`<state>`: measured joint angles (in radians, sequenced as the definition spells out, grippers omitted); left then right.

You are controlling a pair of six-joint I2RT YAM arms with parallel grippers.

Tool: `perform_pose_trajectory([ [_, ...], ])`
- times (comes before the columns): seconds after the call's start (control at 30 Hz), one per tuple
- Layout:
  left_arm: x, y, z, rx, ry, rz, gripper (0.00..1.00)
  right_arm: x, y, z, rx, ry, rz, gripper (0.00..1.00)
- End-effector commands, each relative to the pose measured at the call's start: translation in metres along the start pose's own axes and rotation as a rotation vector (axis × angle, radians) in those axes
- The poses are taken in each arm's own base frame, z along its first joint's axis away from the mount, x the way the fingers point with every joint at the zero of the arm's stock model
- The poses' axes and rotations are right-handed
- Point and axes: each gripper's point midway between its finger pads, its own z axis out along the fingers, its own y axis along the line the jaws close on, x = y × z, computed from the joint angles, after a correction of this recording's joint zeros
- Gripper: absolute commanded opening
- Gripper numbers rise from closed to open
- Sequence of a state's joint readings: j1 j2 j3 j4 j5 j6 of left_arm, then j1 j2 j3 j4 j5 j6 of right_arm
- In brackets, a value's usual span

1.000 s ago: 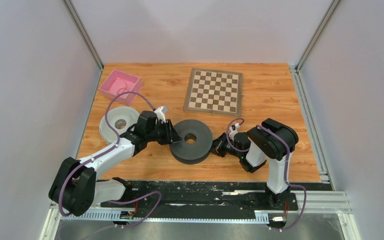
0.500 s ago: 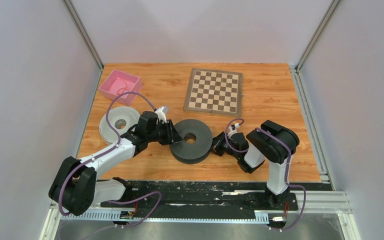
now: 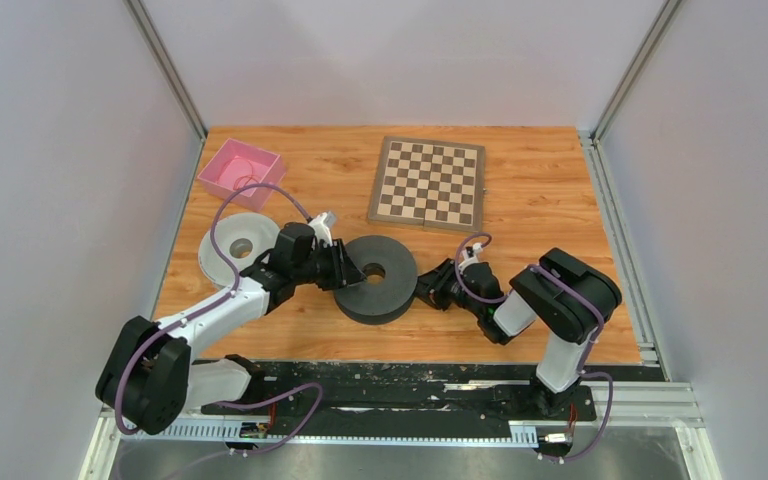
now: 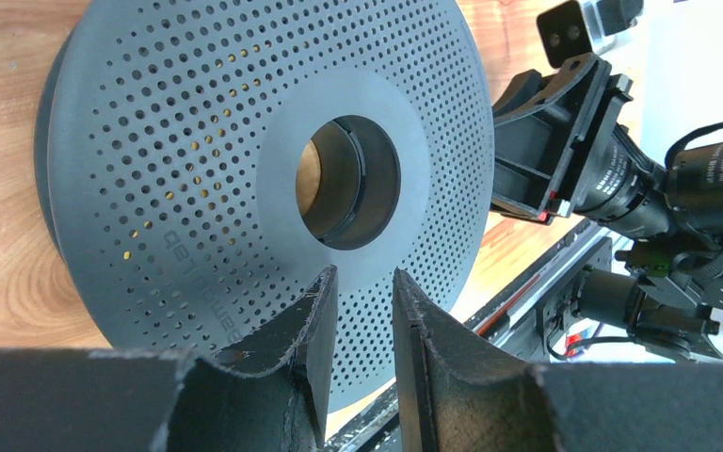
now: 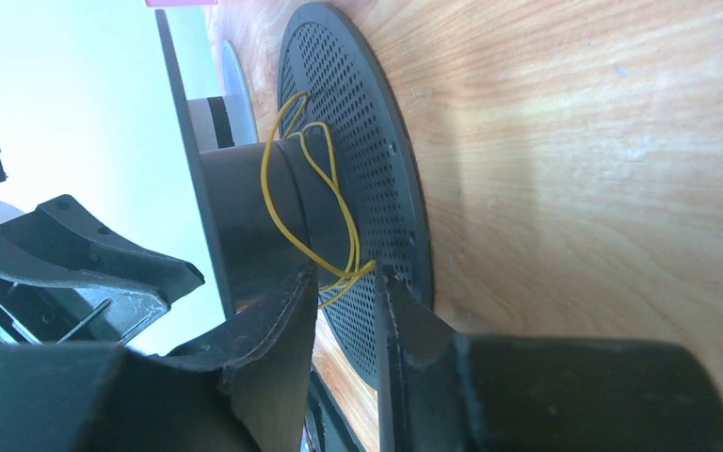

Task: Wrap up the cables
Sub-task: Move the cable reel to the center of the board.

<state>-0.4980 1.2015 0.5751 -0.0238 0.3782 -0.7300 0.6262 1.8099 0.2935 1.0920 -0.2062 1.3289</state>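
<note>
A thin yellow cable (image 5: 264, 184) loops loosely round the hub of the black perforated spool (image 3: 390, 285), between its two flanges. My right gripper (image 5: 346, 275) is at the spool's right edge (image 3: 426, 290). Its jaws stand slightly apart, and the cable's bent end lies across the fingertips without being pinched. My left gripper (image 4: 363, 275) hovers at the spool's left rim (image 3: 345, 268) over the top flange (image 4: 198, 141), partly open with nothing between the fingers. A thin orange-red cable (image 3: 243, 178) lies in the pink box (image 3: 222, 160).
A pale grey spool (image 3: 222, 250) lies flat behind the left arm. A chessboard (image 3: 428, 182) sits at the back centre. The black base rail (image 3: 390, 385) runs along the near table edge, and grey walls close both sides.
The black spool has slid a little to the left. My right gripper has followed it left while that arm's elbow swung out to the right. The left arm has barely moved.
</note>
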Motion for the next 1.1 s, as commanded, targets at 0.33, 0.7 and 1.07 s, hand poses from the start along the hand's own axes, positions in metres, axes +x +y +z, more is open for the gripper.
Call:
perform_pose_trajectory([
  [0.33, -0.034, -0.032, -0.011, 0.055, -0.08, 0.064, 0.36, -0.039, 0.02, -0.027, 0.064, -0.123, -0.153, 0.32],
  [0.7, -0.056, -0.052, -0.027, 0.07, -0.141, 0.129, 0.36, -0.049, 0.086, -0.053, -0.035, -0.112, -0.422, 0.41],
  [1.07, -0.11, 0.002, -0.087, -0.266, -0.362, 0.159, 0.38, -0.014, 0.075, -0.05, -0.014, 0.021, -0.36, 0.48],
])
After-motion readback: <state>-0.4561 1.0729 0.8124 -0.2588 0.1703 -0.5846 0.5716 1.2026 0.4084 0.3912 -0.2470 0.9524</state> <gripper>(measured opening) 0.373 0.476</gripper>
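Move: The dark cable reel lies flat just beneath my left hand, its middle about 2 cm ahead, 3 cm to the right and 5 cm down. The chessboard is some 27 cm ahead and 14 cm right of that hand; the white reel is about 8 cm ahead and 26 cm left. From my right hand, low at the rim with its tips between the flanges, the reel's middle is roughly 8 cm left, 2 cm ahead and 1 cm up. I clear both hands off the reel. My right hand, its fingers already parted, comes out from between the flanges rightward and up by the yellow cable, then climbs steeply to about 10 cm higher before easing back and a little left, opening wider and rolling some 20 degrees. My left hand lifts off from over the top flange, slowly then faster, to about 9 cm up, finally also forward and left, swinging its fingers more forward, opening unchanged. ##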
